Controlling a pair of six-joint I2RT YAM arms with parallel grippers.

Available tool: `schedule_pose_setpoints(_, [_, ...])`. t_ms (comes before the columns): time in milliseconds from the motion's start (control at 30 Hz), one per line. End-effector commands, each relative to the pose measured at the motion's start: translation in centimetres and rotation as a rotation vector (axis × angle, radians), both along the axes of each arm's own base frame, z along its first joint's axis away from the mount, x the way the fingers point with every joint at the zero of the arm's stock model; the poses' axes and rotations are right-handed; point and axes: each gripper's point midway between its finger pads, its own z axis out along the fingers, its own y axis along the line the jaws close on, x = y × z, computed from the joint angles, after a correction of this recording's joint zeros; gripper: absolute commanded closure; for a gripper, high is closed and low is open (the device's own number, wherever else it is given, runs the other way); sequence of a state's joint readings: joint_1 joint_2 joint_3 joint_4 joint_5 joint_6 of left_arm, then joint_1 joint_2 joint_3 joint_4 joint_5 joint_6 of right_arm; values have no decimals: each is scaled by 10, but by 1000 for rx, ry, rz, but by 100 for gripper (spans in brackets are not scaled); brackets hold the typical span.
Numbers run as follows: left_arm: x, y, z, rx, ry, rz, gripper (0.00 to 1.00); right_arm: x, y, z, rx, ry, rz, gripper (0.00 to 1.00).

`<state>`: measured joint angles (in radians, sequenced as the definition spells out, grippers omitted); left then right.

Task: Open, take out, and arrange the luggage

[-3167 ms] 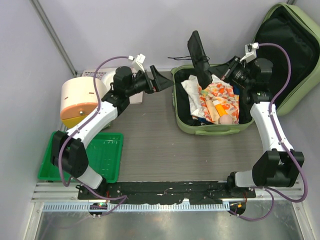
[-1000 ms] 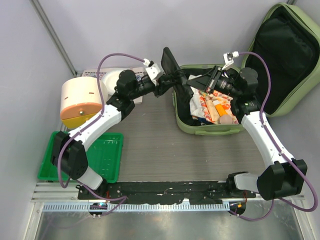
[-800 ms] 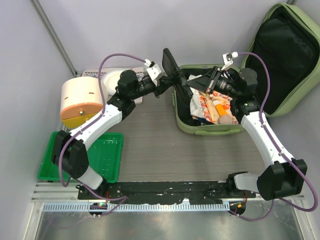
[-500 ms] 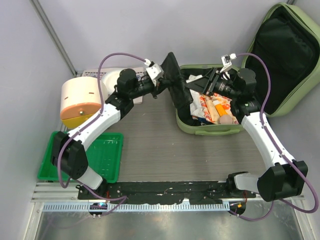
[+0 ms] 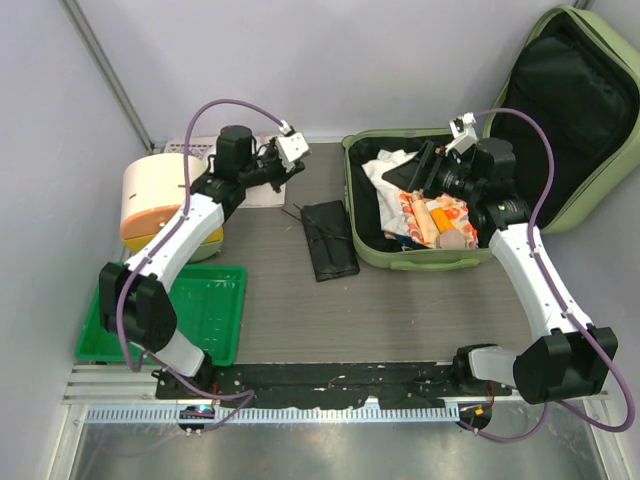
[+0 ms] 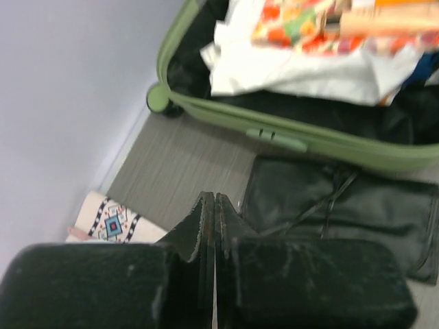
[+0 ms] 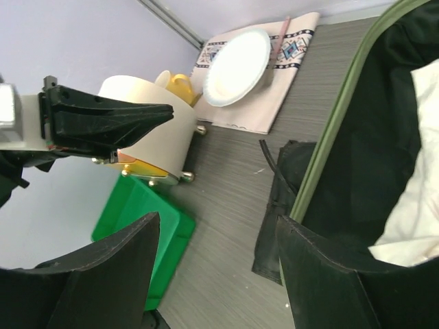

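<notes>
The luggage (image 5: 420,258) lies open at the back right, its lid (image 5: 585,110) leaning against the wall. White cloth, a floral fabric and small items fill its base (image 6: 274,133). A flat black pouch (image 5: 330,240) lies on the table just left of the luggage rim (image 7: 329,144); it also shows in the left wrist view (image 6: 343,205). My left gripper (image 5: 290,172) hovers behind the pouch, shut with nothing between its fingers (image 6: 215,199). My right gripper (image 5: 415,170) hangs over the luggage's left half, open and empty (image 7: 218,226).
A cream-and-orange round container (image 5: 165,200) stands at the left, with a green tray (image 5: 200,310) in front of it. A white plate (image 7: 236,58) rests on a patterned mat (image 7: 288,51) at the back. Walls close in behind and on both sides.
The black pouch, held up between both grippers at the luggage's left edge, now lies on the table. The left gripper shut and drew back left; the right gripper opened.
</notes>
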<state>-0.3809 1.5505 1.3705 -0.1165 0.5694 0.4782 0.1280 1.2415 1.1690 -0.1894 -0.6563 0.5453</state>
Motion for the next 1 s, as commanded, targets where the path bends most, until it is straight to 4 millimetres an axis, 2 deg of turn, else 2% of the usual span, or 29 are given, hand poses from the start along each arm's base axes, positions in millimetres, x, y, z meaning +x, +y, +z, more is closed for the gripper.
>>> schedule_pose_setpoints(0, [-9,6,-43,188,36,-134,91,-3,-10,18,-74,-101,-21,25])
schedule_pose_setpoints(33, [-17,5,-49,189,90,-141,80,-5,-12,15,-90,-93,-24,26])
schedule_pose_setpoints(67, [-21,2,-52,168,134,-122,58,-6,-14,13,-123,-115,-18,26])
schedule_pose_setpoints(100, [-28,-3,-55,106,241,-76,53,-7,-16,12,-137,-115,-24,26])
schedule_pose_setpoints(167, [-37,-10,-73,100,331,11,48,-9,-19,7,-171,-116,-24,26])
schedule_pose_setpoints(200, [-47,-20,-80,52,422,65,46,-10,-22,6,-185,-114,-35,26])
schedule_pose_setpoints(267, [-46,-17,-101,17,501,211,46,-9,-25,4,-197,-109,-47,25])
schedule_pose_setpoints(300, [-48,-18,-108,-60,616,329,48,-9,-26,2,-200,-99,-50,26])
schedule_pose_setpoints(333, [-48,-14,-124,-80,703,429,47,-9,-27,2,-201,-98,-53,26])
schedule_pose_setpoints(367, [-49,-11,-132,-109,770,497,43,-9,-27,2,-205,-98,-49,26])
schedule_pose_setpoints(400, [-50,-9,-143,-128,829,580,43,-9,-28,1,-207,-93,-50,26])
schedule_pose_setpoints(433, [-59,-4,-157,-179,968,722,43,-9,-28,1,-211,-95,-53,26])
schedule_pose_setpoints(467, [-63,-2,-169,-182,1024,772,43,-8,-29,0,-214,-92,-55,26])
schedule_pose_setpoints(533, [-73,-3,-185,-253,1097,840,41,-8,-29,-1,-216,-90,-53,25])
schedule_pose_setpoints(567, [-74,-2,-187,-273,1092,861,39,-7,-29,-2,-217,-87,-55,26])
schedule_pose_setpoints(700, [-87,-7,-214,-244,1143,930,36,-6,-30,-5,-219,-79,-57,26])
schedule_pose_setpoints(767, [-87,-8,-223,-239,1157,960,36,-5,-30,-7,-222,-77,-59,25])
schedule_pose_setpoints(800, [-88,-7,-234,-218,1168,980,36,-5,-30,-8,-221,-74,-59,26])
schedule_pose_setpoints(967, [-80,-17,-250,-225,1191,975,39,-7,-32,-9,-231,-73,-62,26])
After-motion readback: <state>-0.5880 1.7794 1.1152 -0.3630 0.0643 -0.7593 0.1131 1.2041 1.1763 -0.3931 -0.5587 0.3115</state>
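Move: The black pouch lies on the table about 28 cm below the left hand, 6 cm back and 6 cm to its right. From that hand, the open suitcase's packed half is centred 4 cm ahead and 27 cm right, the plate 13 cm ahead and 16 cm left, at about table height. The empty right hand has the pouch about 17 cm to its left, level fore and aft, 31 cm below. Left hand sinks 25 cm, back 10, opening, turning fingers down over the pouch's left edge; right eases down-right. ##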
